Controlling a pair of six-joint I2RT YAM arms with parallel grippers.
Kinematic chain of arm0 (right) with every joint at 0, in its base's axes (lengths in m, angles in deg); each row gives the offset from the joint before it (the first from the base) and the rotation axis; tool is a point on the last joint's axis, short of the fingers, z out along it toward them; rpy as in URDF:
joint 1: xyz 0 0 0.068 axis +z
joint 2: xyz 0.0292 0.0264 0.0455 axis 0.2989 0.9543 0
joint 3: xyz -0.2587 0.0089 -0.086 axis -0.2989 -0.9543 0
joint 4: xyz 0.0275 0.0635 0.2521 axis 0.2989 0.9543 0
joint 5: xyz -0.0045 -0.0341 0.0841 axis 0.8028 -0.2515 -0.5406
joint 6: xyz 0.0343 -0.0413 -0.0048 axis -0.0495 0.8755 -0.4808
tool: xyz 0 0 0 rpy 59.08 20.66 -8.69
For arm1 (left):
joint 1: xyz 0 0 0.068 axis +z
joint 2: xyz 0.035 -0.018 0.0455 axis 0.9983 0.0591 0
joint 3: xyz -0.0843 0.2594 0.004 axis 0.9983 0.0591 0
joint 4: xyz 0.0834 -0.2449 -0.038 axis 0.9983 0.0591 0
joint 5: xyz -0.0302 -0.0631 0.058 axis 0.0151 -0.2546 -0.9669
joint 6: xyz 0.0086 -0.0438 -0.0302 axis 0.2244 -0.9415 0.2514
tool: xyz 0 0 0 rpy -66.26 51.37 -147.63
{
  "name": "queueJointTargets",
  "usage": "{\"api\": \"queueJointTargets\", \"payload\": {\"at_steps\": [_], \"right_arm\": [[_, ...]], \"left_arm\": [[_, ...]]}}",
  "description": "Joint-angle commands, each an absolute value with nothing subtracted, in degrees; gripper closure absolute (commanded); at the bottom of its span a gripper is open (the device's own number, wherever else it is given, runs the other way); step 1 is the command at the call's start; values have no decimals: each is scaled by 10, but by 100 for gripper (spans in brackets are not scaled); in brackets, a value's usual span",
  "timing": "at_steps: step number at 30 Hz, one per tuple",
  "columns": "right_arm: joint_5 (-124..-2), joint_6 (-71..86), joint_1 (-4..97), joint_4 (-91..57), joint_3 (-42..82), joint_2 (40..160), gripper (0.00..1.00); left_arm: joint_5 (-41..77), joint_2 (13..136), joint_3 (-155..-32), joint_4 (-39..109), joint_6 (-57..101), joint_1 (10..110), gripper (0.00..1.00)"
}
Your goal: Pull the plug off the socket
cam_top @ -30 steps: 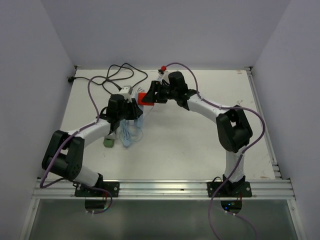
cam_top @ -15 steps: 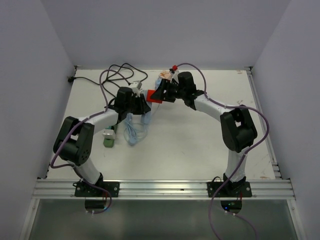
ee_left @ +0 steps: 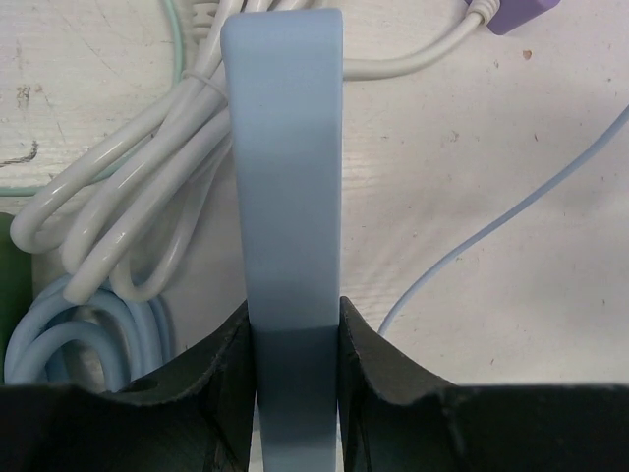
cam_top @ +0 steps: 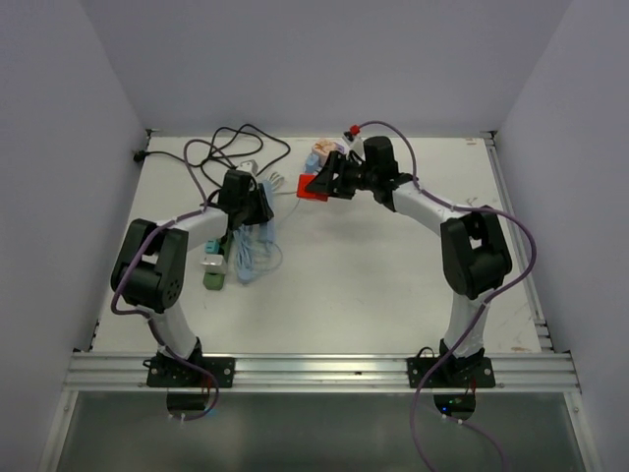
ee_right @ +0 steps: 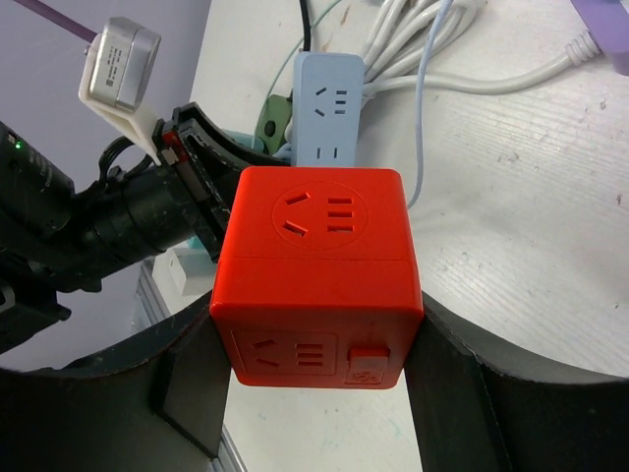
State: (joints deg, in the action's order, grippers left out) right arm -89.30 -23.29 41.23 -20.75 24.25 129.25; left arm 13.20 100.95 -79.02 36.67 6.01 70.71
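Observation:
The socket is a red cube (cam_top: 314, 187) (ee_right: 319, 261), lifted above the table with my right gripper (cam_top: 317, 188) (ee_right: 316, 329) shut on its two sides. Its visible faces show empty holes. My left gripper (cam_top: 256, 205) (ee_left: 293, 329) is shut on a flat light blue power strip (ee_left: 285, 147) (ee_right: 329, 98), held over a heap of cables. A gap separates strip and cube. I cannot make out the plug itself in any view.
White cables (ee_left: 128, 226) and a coiled light blue cable (cam_top: 246, 258) lie under the left gripper. A green block (cam_top: 213, 278) sits beside them. Black cable (cam_top: 231, 143) loops at the back left. A purple connector (ee_left: 521, 12) lies farther off.
The red cube was close against the left gripper; my right gripper has carried it right and back, the left gripper has drawn left, and a gap has opened between them.

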Motion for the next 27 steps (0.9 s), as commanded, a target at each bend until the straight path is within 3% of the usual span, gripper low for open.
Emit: {"api": "queueJointTargets", "payload": {"at_steps": [1, 3, 6, 7, 13, 22, 27], "right_arm": [[-922, -214, 411, -200, 267, 1249, 79], [-919, -217, 400, -206, 255, 1240, 79], [-910, -237, 370, -229, 218, 1225, 77], [-909, -238, 362, -230, 200, 1214, 77], [-874, -207, 292, -219, 119, 1175, 74], [-676, -112, 251, -202, 64, 1137, 72], [-554, -62, 251, -301, 26, 1116, 68]], "left_arm": [[82, 1016, -814, 366, 84, 709, 100], [87, 1020, -817, 361, 87, 709, 99], [94, 1034, -833, 355, 94, 709, 82], [94, 1045, -847, 361, 96, 709, 71], [92, 1078, -901, 371, 101, 709, 41], [122, 1059, -941, 400, 96, 709, 18], [112, 1027, -972, 444, 106, 709, 3]]}}
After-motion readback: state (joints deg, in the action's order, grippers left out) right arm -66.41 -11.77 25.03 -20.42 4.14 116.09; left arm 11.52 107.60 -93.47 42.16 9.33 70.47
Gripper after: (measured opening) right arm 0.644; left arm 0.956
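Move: The left hand still pinches the blue power strip near its middle, which lies about 1 cm back and 1 cm below it; the white cable bundle is some 7 cm ahead and 3 cm left, the green strip 12 cm left and 8 cm back. The right hand holds the red cube socket, bound for bare table about 20 cm to its right, 2 cm ahead and 15 cm below; from that hand the purple strip lies 16 cm ahead, 2 cm right, the blue strip 14 cm left, 1 cm back. Sweeping right by about 20 cm after a slow start, the right hand carries the red cube away from the blue strip over open table, sinking partway and swinging clockwise some 30 degrees with its grip kept. The left hand eases about 5 cm forward, opens wide to let go of the blue strip, and rises clear of it. ##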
